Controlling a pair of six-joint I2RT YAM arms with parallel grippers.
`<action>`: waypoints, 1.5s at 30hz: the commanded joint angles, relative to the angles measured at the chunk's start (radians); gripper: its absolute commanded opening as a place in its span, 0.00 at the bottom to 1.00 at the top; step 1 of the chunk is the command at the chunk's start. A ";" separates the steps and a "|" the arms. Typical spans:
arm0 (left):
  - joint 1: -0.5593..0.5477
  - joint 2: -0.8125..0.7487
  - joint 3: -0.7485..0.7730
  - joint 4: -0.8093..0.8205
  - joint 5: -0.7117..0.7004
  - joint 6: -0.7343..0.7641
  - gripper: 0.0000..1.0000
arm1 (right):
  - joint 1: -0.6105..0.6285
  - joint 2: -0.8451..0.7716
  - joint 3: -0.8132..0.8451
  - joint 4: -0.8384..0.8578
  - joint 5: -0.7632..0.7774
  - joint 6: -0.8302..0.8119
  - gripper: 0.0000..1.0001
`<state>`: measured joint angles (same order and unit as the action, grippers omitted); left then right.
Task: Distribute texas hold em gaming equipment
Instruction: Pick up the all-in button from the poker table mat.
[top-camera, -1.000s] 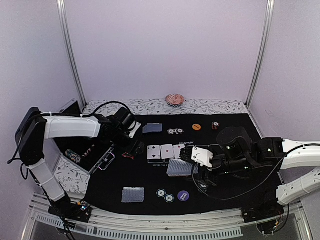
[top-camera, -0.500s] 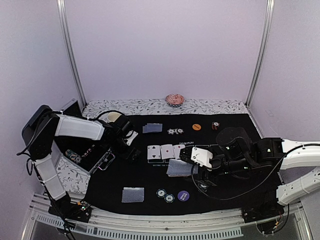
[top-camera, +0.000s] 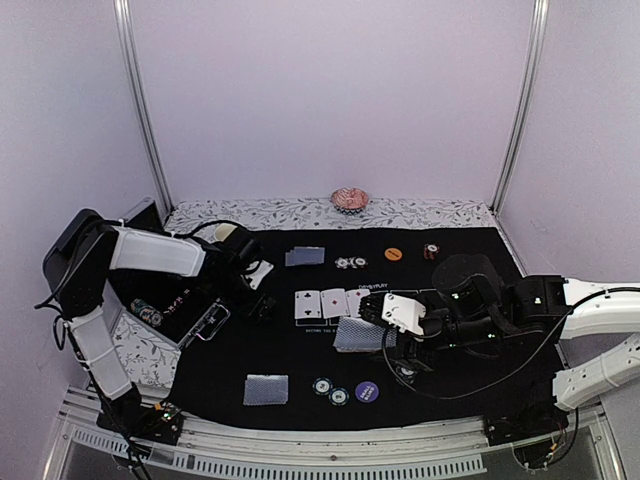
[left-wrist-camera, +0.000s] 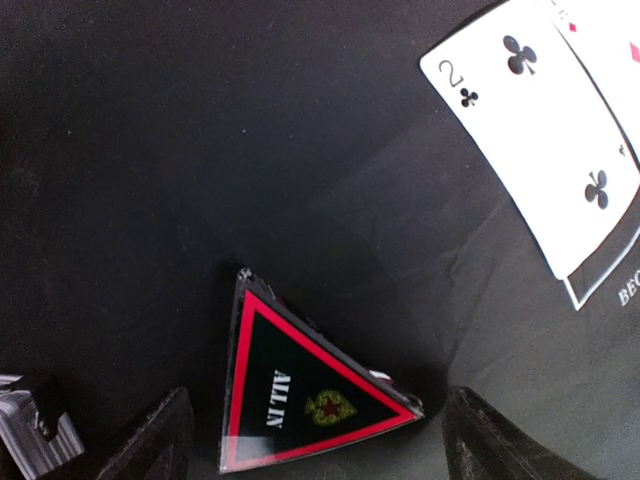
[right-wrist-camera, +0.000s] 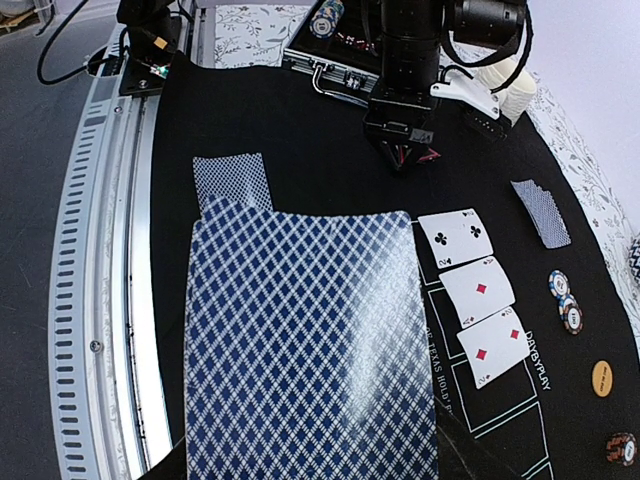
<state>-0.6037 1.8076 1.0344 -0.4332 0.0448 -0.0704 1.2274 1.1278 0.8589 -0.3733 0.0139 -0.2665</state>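
Note:
The red-outlined black "ALL IN" triangle (left-wrist-camera: 310, 400) lies flat on the black mat. My left gripper (left-wrist-camera: 318, 425) is open and straddles it, one finger on each side with gaps. In the top view the left gripper (top-camera: 262, 305) covers it. My right gripper (right-wrist-camera: 310, 455) is part open around a deck of blue diamond-backed cards (right-wrist-camera: 310, 340), held mid-mat (top-camera: 352, 336). Three face-up cards (top-camera: 332, 303) lie in a row. Face-down cards (top-camera: 266, 389) lie near, beside chips (top-camera: 330, 390) and a purple button (top-camera: 367, 391). More face-down cards (top-camera: 305, 257), chips (top-camera: 351, 263) and an orange button (top-camera: 393, 254) lie far.
An open case (top-camera: 185, 305) with chips (top-camera: 147, 312) sits at the mat's left edge, a cream mug (top-camera: 228, 235) behind my left arm. A pink ruffled dish (top-camera: 350, 198) stands at the back. A small chip stack (top-camera: 431, 252) is far right.
My left arm has swung in and lowered its gripper over the triangle, which now sits between the fingers. The right arm and its deck have not moved.

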 joint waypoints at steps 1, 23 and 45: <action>0.007 0.034 0.023 -0.041 0.026 0.015 0.86 | -0.006 -0.003 0.005 0.020 0.012 -0.007 0.57; 0.000 0.036 0.018 0.003 -0.008 0.023 0.64 | -0.005 -0.008 0.005 0.017 0.021 -0.001 0.57; -0.189 -0.203 0.043 -0.149 0.006 -0.031 0.31 | -0.005 0.001 0.014 0.017 0.040 -0.004 0.57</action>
<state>-0.7002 1.6569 1.0412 -0.5072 0.0391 -0.0826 1.2274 1.1278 0.8589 -0.3737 0.0326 -0.2672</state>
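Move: The all-in button lies flat on the mat right between the left hand's open fingers, about 1 cm below the hand point at most. From this hand the two of clubs lies some 12 cm to the right and 2 cm ahead, the case handle about 11 cm to the left and 4 cm back, and the upper face-down cards about 15 cm ahead and 12 cm to the right. From the right hand the button is roughly 31 cm left, 17 cm ahead and 19 cm down. Staying low over the mat with hardly a shift, the left hand first narrows its wide-open fingers until they pinch the all-in button from both sides. It then lifts the button about 5 cm, gathering speed and drawing back and to the right by roughly 2.5 cm each, with only a slight wrist turn. ##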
